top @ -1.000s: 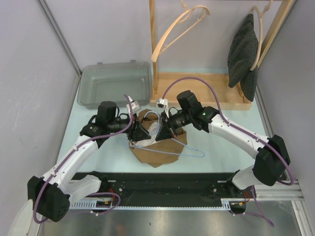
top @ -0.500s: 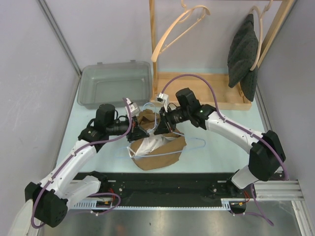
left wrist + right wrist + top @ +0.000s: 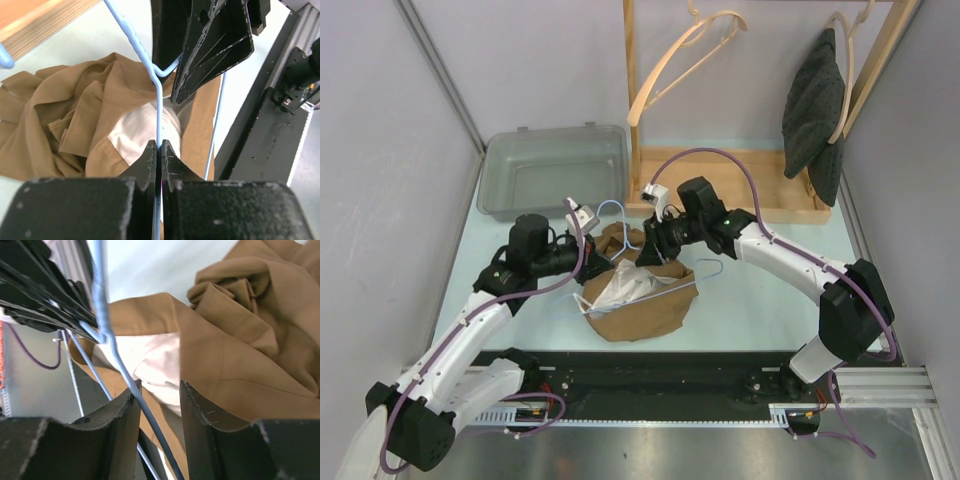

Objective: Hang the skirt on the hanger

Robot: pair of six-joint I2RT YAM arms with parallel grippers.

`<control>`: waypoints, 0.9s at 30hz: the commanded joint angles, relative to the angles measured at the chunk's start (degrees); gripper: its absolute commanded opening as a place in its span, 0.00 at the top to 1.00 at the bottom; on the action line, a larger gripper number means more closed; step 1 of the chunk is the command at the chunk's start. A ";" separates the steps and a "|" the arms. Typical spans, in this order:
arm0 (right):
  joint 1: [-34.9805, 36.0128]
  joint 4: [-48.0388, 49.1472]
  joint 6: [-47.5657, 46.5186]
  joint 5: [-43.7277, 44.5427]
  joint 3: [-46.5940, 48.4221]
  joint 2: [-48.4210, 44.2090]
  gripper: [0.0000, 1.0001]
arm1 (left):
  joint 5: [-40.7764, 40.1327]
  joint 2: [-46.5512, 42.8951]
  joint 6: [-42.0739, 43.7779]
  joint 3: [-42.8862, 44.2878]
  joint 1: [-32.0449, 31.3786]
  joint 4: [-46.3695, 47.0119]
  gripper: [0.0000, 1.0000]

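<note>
The brown skirt [image 3: 655, 310] with a white lining lies bunched on the table in the middle. The blue wire hanger [image 3: 666, 285] is held over it, with its hook up near the bin. My left gripper [image 3: 602, 262] is shut on the hanger's wire [image 3: 157, 100], above the skirt [image 3: 75, 115] in the left wrist view. My right gripper [image 3: 638, 254] faces it from the right. Its jaws [image 3: 157, 387] are apart, with the hanger wire [image 3: 102, 305] passing between them close to one finger and the skirt [image 3: 240, 340] just beyond.
A grey plastic bin [image 3: 555, 180] stands at the back left. A wooden rack [image 3: 720, 190] at the back carries a wooden hanger [image 3: 685, 55] and a dark garment [image 3: 815, 105] on the right. A black rail [image 3: 650, 370] runs along the near edge.
Both grippers have moved back with the hanger. Its hook now stands up near the bin. The skirt has bunched up and its white lining shows more.
</note>
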 commanded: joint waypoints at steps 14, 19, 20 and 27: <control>0.26 -8.10 -4.46 9.48 1.24 -6.63 1.00 | -11.39 -2.66 0.47 -0.20 0.44 2.04 1.00; 5.62 -6.43 -5.34 18.52 1.15 -6.54 1.00 | -12.45 -1.87 -0.05 -0.29 0.44 3.62 1.00; 6.59 -6.08 -6.65 20.20 1.06 -6.54 1.00 | -12.36 -1.78 -1.71 -0.20 0.44 4.23 1.00; 10.73 -0.46 -8.77 28.74 -2.45 -6.98 1.00 | -12.63 -0.37 -4.09 -0.20 0.44 5.99 0.39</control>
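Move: The right hand's half-open fingers already straddle the blue hanger's right shoulder wire, which lies about 2 cm to its right, 1 cm back and 1 cm lower; the hanger's neck is roughly 4 cm left and 2 cm ahead. The brown skirt's middle is some 15 cm below the right hand, 1 cm ahead and 1 cm left. The left hand already pinches the left shoulder wire; the right wire is about 9 cm to its right and 2 cm ahead. The right fingers shut on the hanger's right shoulder wire after sliding some 2 cm right and slightly down along it, then draw about 1 cm back, ease left and tilt the grip roughly 20 degrees. The left hand keeps its pinch while creeping left and forward about 2 cm, turning slightly counter-clockwise, then opens halfway and lets go of the left wire as it sinks a little. ##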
